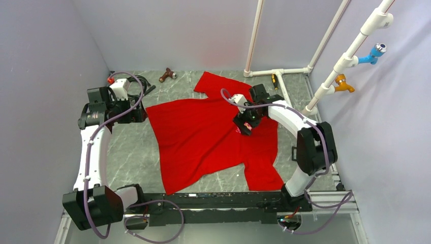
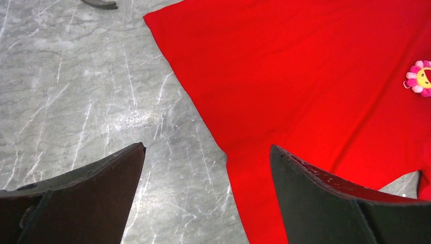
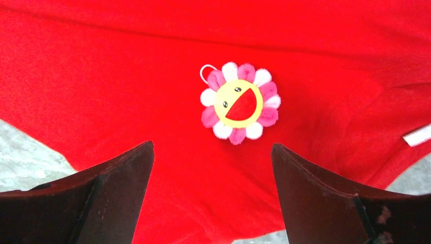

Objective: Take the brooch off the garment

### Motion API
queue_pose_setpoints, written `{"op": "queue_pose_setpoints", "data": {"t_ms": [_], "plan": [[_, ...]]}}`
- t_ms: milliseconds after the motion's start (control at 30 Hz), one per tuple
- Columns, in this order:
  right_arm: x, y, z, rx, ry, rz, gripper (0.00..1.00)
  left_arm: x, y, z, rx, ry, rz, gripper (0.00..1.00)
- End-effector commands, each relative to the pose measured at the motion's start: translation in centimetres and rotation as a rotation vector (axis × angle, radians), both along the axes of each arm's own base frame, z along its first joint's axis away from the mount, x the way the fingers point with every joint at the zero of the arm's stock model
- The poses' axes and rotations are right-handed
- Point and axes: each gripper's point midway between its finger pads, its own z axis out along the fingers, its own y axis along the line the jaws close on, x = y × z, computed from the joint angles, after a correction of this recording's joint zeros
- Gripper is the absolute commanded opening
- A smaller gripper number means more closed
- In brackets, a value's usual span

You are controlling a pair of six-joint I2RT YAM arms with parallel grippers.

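Note:
The garment, a bright red T-shirt (image 1: 203, 137), lies spread flat on the grey marble table. The brooch (image 3: 239, 102), a small flower with pink and white petals and a yellow smiling centre, sits on the shirt's chest. My right gripper (image 3: 212, 147) is open and empty, hovering just above the shirt with the brooch slightly ahead of its fingertips; in the top view it (image 1: 244, 124) hangs over the shirt's right part. My left gripper (image 2: 207, 150) is open and empty above the shirt's left edge (image 2: 305, 76). The brooch also shows at the left wrist view's right border (image 2: 420, 78).
The white neck label (image 3: 417, 136) peeks out at the right. A brown object (image 1: 166, 75) and a white pipe frame (image 1: 277, 71) with a yellow tool (image 1: 274, 79) lie at the back. Blue (image 1: 375, 52) and orange (image 1: 343, 83) taps stick out at right.

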Motion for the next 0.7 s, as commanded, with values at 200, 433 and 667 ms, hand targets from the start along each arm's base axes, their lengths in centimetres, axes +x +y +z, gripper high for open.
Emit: {"op": "queue_pose_setpoints", "data": {"t_ms": [200,433,667], "plan": [[3.2,0.2,-3.0,-0.123,-0.061,0.033,0.81,0.2,0.0,0.6,0.002,-0.021,-0.001,0.99],[2.7,-1.2,-4.5,-0.203,-0.05,0.035,0.66,0.0,0.0,0.3,0.002,-0.013,-0.001,1.0],[1.1,-2.3,-4.6,-0.235,-0.041,0.041,0.55,0.4,-0.1,0.6,0.007,-0.007,-0.013,0.99]]}}
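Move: The brooch lies on the red garment nearly straight below the right hand, some 7 cm down, about 2 cm ahead and 1 cm left, its small white loop roughly 3 cm left of its middle. The garment's white tag is about 12 cm ahead and 8 cm right of this hand, the screwdriver some 18 cm ahead and 11 cm right. From the left hand, the brooch is about 39 cm right, 4 cm ahead and 20 cm below. The right hand sinks about 6 cm onto the brooch, fast at first and then easing off, edging slightly forward before sliding some 2 cm back to its right, while the wrist tips roughly 13 degrees so the fingers point more steeply down. On the way the fingers close from nearly wide open to a little over half, bringing their tips to the petals on the brooch's back-right side, close against them but not yet gripping. ##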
